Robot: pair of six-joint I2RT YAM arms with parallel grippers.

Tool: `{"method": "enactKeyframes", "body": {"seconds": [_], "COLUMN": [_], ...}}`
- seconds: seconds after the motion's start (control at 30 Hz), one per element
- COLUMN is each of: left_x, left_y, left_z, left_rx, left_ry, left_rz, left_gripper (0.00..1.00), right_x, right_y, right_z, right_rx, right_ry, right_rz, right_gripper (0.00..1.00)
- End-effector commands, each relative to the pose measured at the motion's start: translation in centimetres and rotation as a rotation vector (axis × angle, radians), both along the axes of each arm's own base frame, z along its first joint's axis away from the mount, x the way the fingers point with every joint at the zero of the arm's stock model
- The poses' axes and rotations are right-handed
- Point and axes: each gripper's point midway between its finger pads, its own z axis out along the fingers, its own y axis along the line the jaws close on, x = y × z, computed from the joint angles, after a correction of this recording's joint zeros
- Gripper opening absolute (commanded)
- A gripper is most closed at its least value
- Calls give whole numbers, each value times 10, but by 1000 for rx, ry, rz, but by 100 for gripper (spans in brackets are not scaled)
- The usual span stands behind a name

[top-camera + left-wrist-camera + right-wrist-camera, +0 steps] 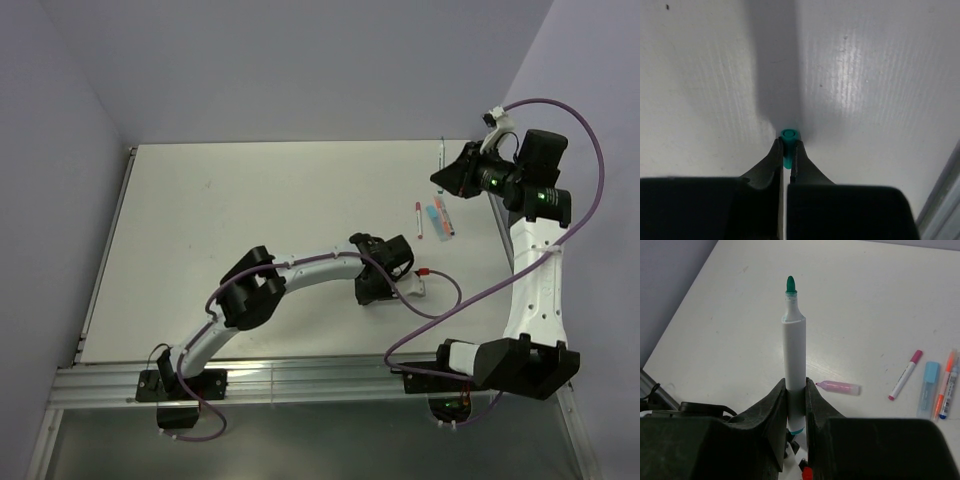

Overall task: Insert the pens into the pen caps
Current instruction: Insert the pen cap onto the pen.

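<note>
My left gripper is shut on a short teal pen cap, whose round end pokes out past the fingertips just above the white table. In the top view that gripper is low over the table's middle right. My right gripper is shut on a white pen with a bare teal tip pointing away from the jaws. From above it hovers at the far right. On the table lie a lilac cap, a pink-ended pen, a light blue capped pen and an orange pen.
Most of the loose things lie together just below the right gripper. A small red-tipped white piece sits next to the left gripper. The right arm's purple cable loops over the table's right side. A metal rail runs along the near edge.
</note>
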Motion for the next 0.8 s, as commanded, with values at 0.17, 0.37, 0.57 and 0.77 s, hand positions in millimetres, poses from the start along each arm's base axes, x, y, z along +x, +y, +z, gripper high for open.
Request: {"method": "enactKeyframes", "body": {"seconds": [0.17,0.37,0.57,0.77], "left_x": [-3,61,146,173], "left_y": [-4,52,146,234], "left_z": [136,250,367,450], "left_rx": [-326,-594,-924,-1263], "left_ry": [206,80,-179,-310], "left_rz": [188,343,711,1045], "left_gripper": [0,0,0,0], "right_x": [15,16,20,22], "right_y": [10,17,69,151], "right_z": [47,79,61,46], "right_rx": [-13,-9,-80,-72], "right_ry": [-114,-183,-180,-183], "right_rz": [54,93,196,378], "right_gripper": [0,0,0,0]}}
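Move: The green-tipped pen, held upright in the right gripper, is about 13 cm ahead of the left hand, some 16 cm to its right and 35 cm up. From the left hand, down on the table, the pink pen lies 12 cm ahead and 4 cm right, the red-capped pen 19 cm ahead and 13 cm right. The green cap in the left fingers is roughly 13 cm back, 16 cm left and 32 cm below the right hand. Keep the green cap pinched and sweep the left gripper up off the table, about 40 cm, swinging left and forward as well, while the wrist turns some 80 degrees from pointing down to pointing forward and right, towards the pen. Keep the right gripper shut on the pen, raise it about 6 cm, then carry it roughly 12 cm left towards the cap, sinking slightly and turning counter-clockwise. ##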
